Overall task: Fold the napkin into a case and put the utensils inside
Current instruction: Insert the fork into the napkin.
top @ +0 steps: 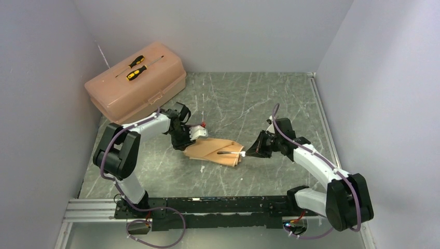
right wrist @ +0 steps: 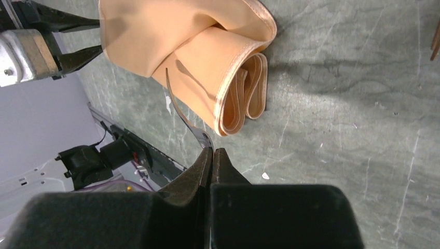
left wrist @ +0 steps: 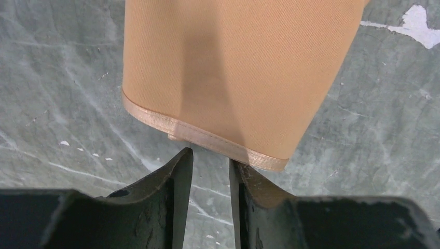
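Note:
The peach-tan napkin (top: 215, 151) lies folded in loose layers mid-table, its rolled end (right wrist: 244, 88) toward my right arm. At its left end my left gripper (top: 191, 147) is low over the table. Its jaws stand apart with bare table between them, and the tips (left wrist: 210, 158) are right at the stitched hem (left wrist: 207, 137). My right gripper (right wrist: 212, 150) is shut on one end of a thin metal utensil (right wrist: 181, 111). The piece reaches out over the napkin (right wrist: 155, 41). In the top view it is a dark sliver (top: 231, 153) on the cloth.
A pink plastic toolbox (top: 136, 85) stands at the back left with two yellow-and-black screwdrivers (top: 137, 66) on its lid. Thin brown pieces (right wrist: 435, 44) poke in at the right edge of the right wrist view. The arms' mounting rail (top: 207, 205) runs along the near edge.

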Tool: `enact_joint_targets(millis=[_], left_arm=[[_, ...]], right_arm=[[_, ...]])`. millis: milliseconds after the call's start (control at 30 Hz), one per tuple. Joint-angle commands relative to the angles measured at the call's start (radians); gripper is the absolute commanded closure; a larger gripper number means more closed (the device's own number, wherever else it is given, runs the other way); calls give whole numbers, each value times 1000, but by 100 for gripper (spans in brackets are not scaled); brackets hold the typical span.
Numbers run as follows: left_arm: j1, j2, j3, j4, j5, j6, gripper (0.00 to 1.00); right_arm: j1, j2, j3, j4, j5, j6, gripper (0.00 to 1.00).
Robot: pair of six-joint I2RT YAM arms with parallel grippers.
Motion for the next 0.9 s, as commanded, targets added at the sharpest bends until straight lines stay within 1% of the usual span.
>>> enact_joint_targets(millis=[0,367,533,633,867], left_arm=[[-20,11,-12,63,9,16,63],[-39,23,-29,72,-2,20,65],[-42,29,-39,72,0,31,65],[-43,40,-41,68,-2,33,65],[-42,53,-46,63,2,43,65]], right_arm=[[22,35,1,107,34,26,100],[87,95,-20,196,97,78,100],[114,114,-57,322,103,144,100],[135,136,-80,428,104,191,100],[188,188,-108,583,135,267,100]])
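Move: The fork is in my right hand's shut fingers, reaching left over the napkin. The mouth of the diagonal flap lies about 11 cm to that hand's left, 3 cm ahead and 6 cm below. The napkin's right edge is only about 2 cm left, 1 cm ahead and 6 cm down; a thin wooden stick lies some 8 cm ahead and 6 cm right. From my left hand the flap mouth is roughly 12 cm right, 1 cm back and 1 cm lower. I slide the fork leftward with my right hand, about 5 cm, sinking some 3 cm and easing slightly forward, so its far end goes in under the diagonal flap while my fingers stay shut on it and come down to the napkin's right edge. My left hand stays low at the napkin's left end, fingers partly open, settling about 1 cm right and down towards the hem. ##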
